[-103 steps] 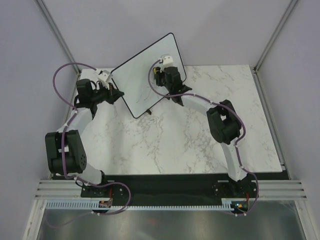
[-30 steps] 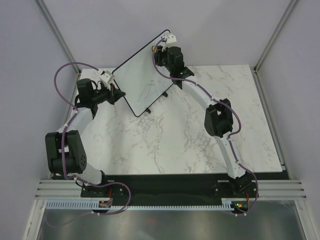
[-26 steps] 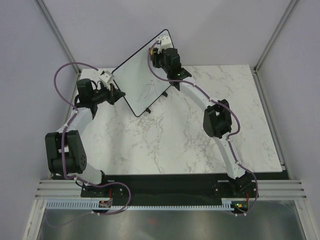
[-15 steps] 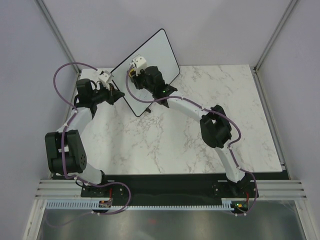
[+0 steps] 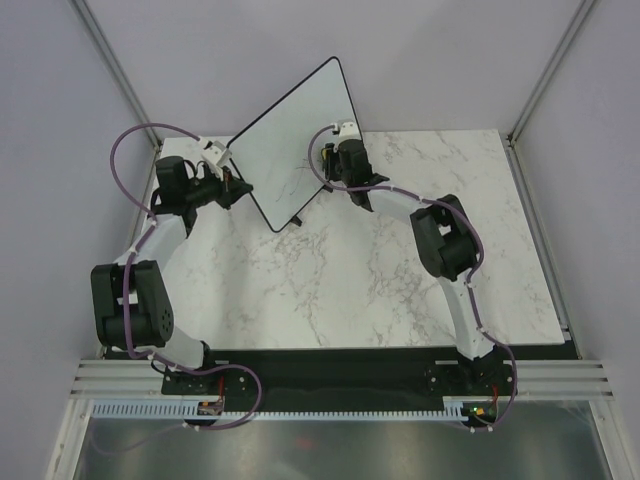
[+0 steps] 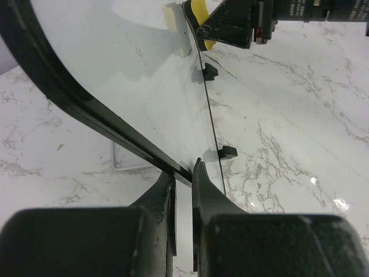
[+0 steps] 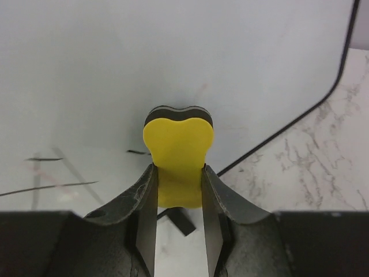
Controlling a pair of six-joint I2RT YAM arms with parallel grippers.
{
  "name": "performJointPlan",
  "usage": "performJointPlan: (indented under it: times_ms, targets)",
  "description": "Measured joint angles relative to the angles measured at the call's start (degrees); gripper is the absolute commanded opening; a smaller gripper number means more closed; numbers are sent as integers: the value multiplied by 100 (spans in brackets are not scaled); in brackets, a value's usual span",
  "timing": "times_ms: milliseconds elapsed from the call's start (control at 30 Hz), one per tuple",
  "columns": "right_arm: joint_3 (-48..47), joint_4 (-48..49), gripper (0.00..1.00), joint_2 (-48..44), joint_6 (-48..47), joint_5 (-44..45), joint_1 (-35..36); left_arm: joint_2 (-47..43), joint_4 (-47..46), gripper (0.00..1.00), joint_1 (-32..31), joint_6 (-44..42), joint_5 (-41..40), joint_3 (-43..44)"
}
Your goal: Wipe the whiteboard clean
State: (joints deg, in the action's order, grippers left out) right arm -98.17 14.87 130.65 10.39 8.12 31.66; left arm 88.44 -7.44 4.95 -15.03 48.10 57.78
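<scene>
The whiteboard (image 5: pixel 285 135) stands tilted at the back left of the table on small black feet (image 6: pixel 229 152). My left gripper (image 5: pixel 236 190) is shut on its thin black rim at the lower left edge; the rim passes between the jaws in the left wrist view (image 6: pixel 183 171). My right gripper (image 5: pixel 333 160) is shut on a yellow eraser (image 7: pixel 177 147) with a black pad, and presses the pad against the board (image 7: pixel 173 52) near its lower right corner. Thin dark pen marks (image 7: pixel 57 186) remain left of the eraser. The eraser also shows in the left wrist view (image 6: pixel 199 16).
The marble table (image 5: pixel 380 270) extends in front and to the right of the board. Grey walls enclose the back and both sides. The board's rounded rim (image 7: pixel 340 69) lies just right of the eraser.
My right gripper has swept the eraser from the board's left middle across to its lower right part. The left gripper still holds the rim.
</scene>
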Motion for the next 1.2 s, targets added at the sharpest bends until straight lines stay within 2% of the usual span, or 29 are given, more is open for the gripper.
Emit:
performJointPlan:
  times_ms: [100, 233, 500, 700, 900, 1200]
  targets:
    - [-256, -109, 0, 304, 55, 111, -192, 0, -13, 2, -9, -50, 39, 0]
    - [-302, -153, 0, 330, -87, 299, -9, 7, 4, 2, 7, -48, 46, 0]
    - [1036, 575, 0, -310, -267, 83, 1029, 26, -42, 2, 24, -48, 44, 7]
    - [1270, 916, 0, -398, -271, -323, 1432, 92, -90, 2, 55, -72, 11, 61]
    - [1064, 892, 0, -376, -2, -358, 1276, 92, -164, 2, 57, -197, -9, 66]
    - [79, 820, 0, 9, 811, -33, 361, 109, -262, 2, 42, -262, -131, 76]
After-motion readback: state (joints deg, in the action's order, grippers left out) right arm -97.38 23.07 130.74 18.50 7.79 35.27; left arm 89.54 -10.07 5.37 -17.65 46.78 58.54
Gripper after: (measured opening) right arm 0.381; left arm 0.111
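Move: The last faint pen marks on the whiteboard lie about 8 cm back and 8 cm left of the right hand, some 2 cm lower; this hand already holds the yellow eraser against the board near its lower right edge. The right clip is about 3 cm back, straight below by 5 cm; the left clip is about 9 cm back, 7 cm left and 8 cm down. From the left hand, still gripping the board's left edge, the marks are roughly 5 cm ahead, 11 cm right and 9 cm below. With the eraser kept pinched and against the board, the right hand first slips about 2 cm forward, right and down, then sweeps some 14 cm back and 13 cm left across the marks, swinging nearly 20 degrees counter-clockwise. It then reverses into a return stroke, about 11 cm forward and 7 cm right while climbing 5 cm up the board, unwinding that turn and rolling its left side up about 10 degrees, as the left hand keeps its grip on the board edge and shifts only a centimetre or so forward and left. ##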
